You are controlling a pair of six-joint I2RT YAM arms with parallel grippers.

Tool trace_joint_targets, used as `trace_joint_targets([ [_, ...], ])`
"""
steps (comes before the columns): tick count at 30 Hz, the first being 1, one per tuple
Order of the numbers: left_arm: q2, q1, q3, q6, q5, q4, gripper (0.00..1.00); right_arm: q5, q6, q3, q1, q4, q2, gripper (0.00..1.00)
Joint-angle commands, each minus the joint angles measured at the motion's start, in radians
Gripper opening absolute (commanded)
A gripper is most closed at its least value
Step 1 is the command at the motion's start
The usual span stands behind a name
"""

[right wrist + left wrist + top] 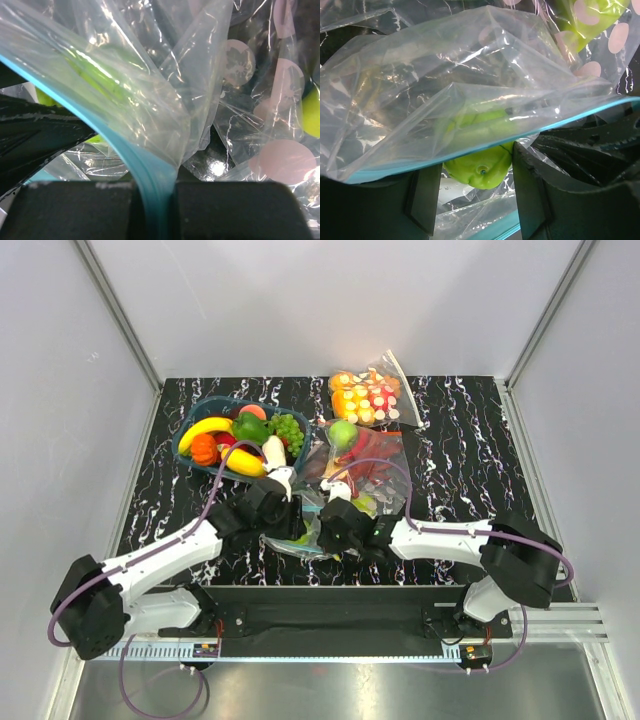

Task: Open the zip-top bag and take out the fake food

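Note:
The zip-top bag (303,543) lies crinkled on the black marbled table between both arms. My right gripper (156,200) is shut on its teal zipper strip (145,170) and holds that edge up. The same teal edge runs across the left wrist view over the bag (445,85). Below it a green fake fruit (480,175) sits in the bag's mouth. My left gripper (474,162) is shut on it, a finger touching each side. In the top view the left gripper (288,523) and right gripper (328,530) almost meet. More fake food, a banana (205,427) among it, fills a basket.
The blue basket (186,436) stands at the back left. A larger clear bag of red peppers (378,455) with a green apple (343,432) lies behind the right gripper. A small bag of orange and red-white pieces (365,395) is at the back. White walls enclose the table.

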Motion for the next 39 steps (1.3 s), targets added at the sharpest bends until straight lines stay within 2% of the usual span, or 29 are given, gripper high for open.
trace_joint_targets([
  [1,-0.059,0.005,0.053,0.022,-0.046,-0.002,0.44,0.047,0.004,0.021,0.0,-0.098,0.029,0.0],
  [20,-0.14,0.037,0.058,0.062,-0.083,-0.107,0.49,0.066,0.011,0.026,0.001,-0.138,0.015,0.0],
  [29,-0.105,0.039,0.047,0.048,0.026,-0.027,0.49,0.056,0.006,0.038,0.0,-0.138,0.02,0.0],
  [39,-0.143,0.028,0.176,0.062,0.172,-0.039,0.49,0.072,-0.002,0.055,0.0,-0.178,-0.017,0.0],
])
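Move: The green pepper is already between the left fingers, in the mouth of the clear bag. From that hand the blue basket it goes to lies about 20 cm ahead and 13 to the left, its middle slightly lower; the white eggplant at the basket's near edge is some 17 ahead and 6 left. The right hand already pinches the bag's rim, which lies 5 cm right and 2 back of the left hand; from the right hand the pepper is about 5 cm left and 2 ahead. The green pepper, still held in the left fingers, is raised about 6 cm up through the bag's mouth: first slowly, edging left by 1 to 2 cm, then back to the right with a quicker lift at the end and a slight wrist tilt. The right hand keeps its pinch on the blue-edged rim and, after a tiny rise, eases about 2 cm right and down. ##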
